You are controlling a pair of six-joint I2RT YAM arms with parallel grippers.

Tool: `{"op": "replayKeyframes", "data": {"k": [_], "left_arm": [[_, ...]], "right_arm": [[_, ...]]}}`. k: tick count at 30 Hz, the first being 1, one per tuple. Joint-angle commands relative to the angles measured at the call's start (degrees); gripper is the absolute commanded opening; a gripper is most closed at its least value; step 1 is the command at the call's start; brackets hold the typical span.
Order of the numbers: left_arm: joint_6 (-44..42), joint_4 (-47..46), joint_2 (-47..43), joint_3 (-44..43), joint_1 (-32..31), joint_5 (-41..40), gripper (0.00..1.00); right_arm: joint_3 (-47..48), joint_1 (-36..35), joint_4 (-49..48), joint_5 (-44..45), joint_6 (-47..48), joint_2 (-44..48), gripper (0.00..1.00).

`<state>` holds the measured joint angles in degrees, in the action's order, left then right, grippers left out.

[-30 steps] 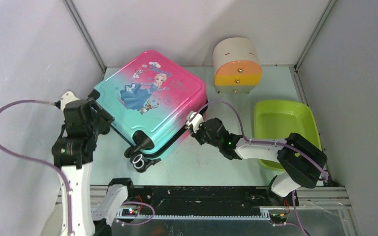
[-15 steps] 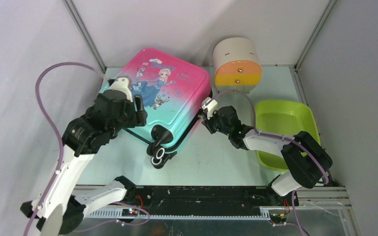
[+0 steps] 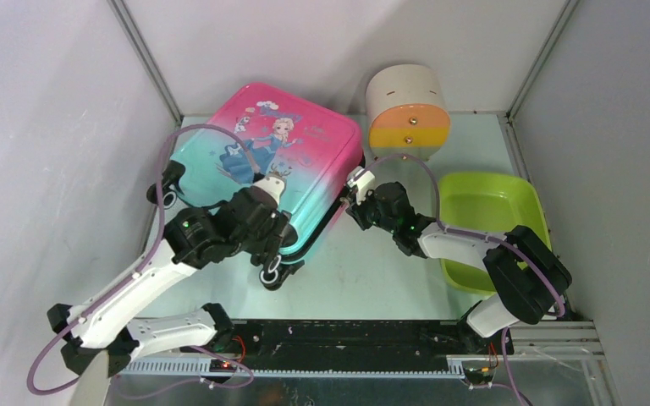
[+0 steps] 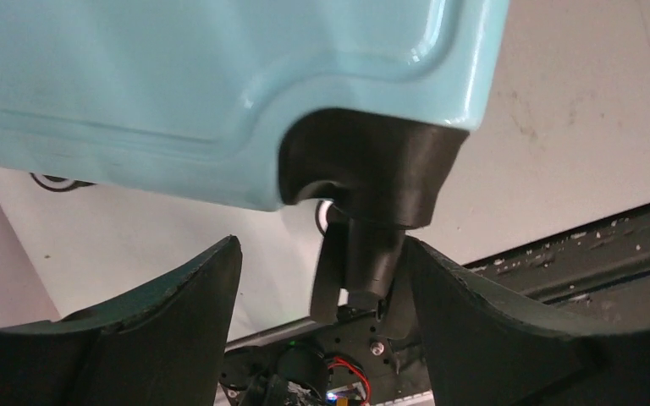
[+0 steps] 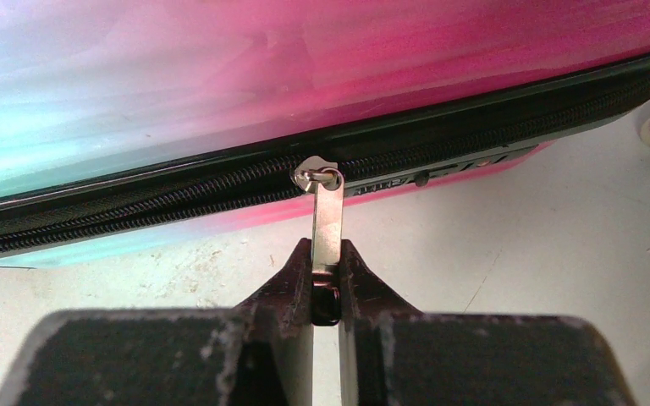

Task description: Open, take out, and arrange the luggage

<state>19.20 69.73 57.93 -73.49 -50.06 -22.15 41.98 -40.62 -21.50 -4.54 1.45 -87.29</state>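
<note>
The luggage point(image 3: 292, 139), a pink-to-teal hard-shell suitcase with a princess print, lies flat at the back left of the table, its zipper partly open along the side that shows. My left gripper point(image 3: 277, 251) reaches over its near teal corner. In the left wrist view this gripper point(image 4: 322, 245) is open and straddles the black corner wheel point(image 4: 362, 269), which sits close to the right finger point(image 4: 491, 321). My right gripper point(image 3: 353, 200) is at the luggage's right edge. It point(image 5: 326, 254) is shut on the metal zipper pull point(image 5: 328, 216), which hangs from the slider point(image 5: 315, 173).
A beige cylinder point(image 3: 408, 108) with an orange-yellow face stands at the back, right of the luggage. A lime-green tray point(image 3: 453, 222) lies at the right, under my right forearm. Grey walls close the left, back and right; a black rail point(image 3: 347, 347) runs along the near edge.
The luggage turned, then stayed. My left arm swung from its left side to the near corner wheel. The right gripper followed with the zipper pull.
</note>
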Motion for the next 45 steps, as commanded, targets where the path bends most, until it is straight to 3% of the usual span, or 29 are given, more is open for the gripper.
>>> {"op": "replayKeyframes", "data": {"k": [1, 7, 11, 14, 19, 21, 23, 28, 38, 45], "left_arm": [[4.2, -1.0, 0.0, 3.0, -4.0, -0.6, 0.78], [4.7, -4.2, 0.8, 7.1, -5.0, -0.5, 0.79], [5.5, -5.5, 0.7, 9.1, -5.3, 0.7, 0.71], [6.9, -3.0, 0.1, 9.9, -5.6, 0.7, 0.56], [11.6, 1.3, -2.6, 11.3, -6.4, 2.9, 0.16], [14.4, 2.3, -5.0, 12.4, -7.9, 4.0, 0.05], [17.3, 4.0, -6.6, 13.1, -9.8, 4.6, 0.01], [21.7, 8.8, -10.6, 15.0, -13.2, 4.0, 0.0], [26.6, 18.4, -17.4, 15.1, -13.5, 0.4, 0.0], [26.9, 22.0, -18.6, 12.8, -13.5, -1.1, 0.0]], "right_arm": [[3.9, 0.4, -9.7, -1.3, -1.2, 3.3, 0.0], [3.9, 0.4, -9.5, -1.7, -1.2, 3.6, 0.0], [3.9, 0.4, -9.6, -1.8, -2.4, 3.4, 0.0], [3.9, 0.4, -9.3, -1.7, -2.3, 3.5, 0.0], [3.9, 0.4, -8.6, -2.5, -2.1, 4.4, 0.0], [2.9, 0.5, -9.2, -5.0, -0.9, 5.3, 0.0], [1.4, 0.9, -10.2, -5.4, -0.3, 6.0, 0.0], [0.2, 4.6, -11.0, -3.9, 0.1, 6.0, 0.0], [0.6, 13.6, -12.1, -0.4, 3.2, 6.9, 0.0], [4.4, 17.7, -14.0, -1.1, 3.8, 1.3, 0.0]]}}
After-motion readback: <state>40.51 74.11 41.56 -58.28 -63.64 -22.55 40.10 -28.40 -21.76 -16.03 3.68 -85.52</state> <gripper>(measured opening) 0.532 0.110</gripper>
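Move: The luggage's near black wheel is just under my open left hand: about 2 cm back, 1 cm to the right and 5 cm down. From that hand, the zipper pull is some 12 cm ahead, 18 cm right and 12 cm lower. My right hand already pinches the pull; the luggage's far right corner, where the seam leads, lies about 9 cm ahead and 4 cm right of it, roughly level. The drawer box stands some 17 cm ahead and 14 cm right of my right hand. I sink my left hand about 5 cm over the near wheel, easing slightly back, close the fingers on it, and drag it some 5 cm back towards my base, rolling about 10 degrees. My right hand keeps the zipper pull pinched, first drifts a little back, then draws the pull along the seam to the right and forward, towards the far right corner. ##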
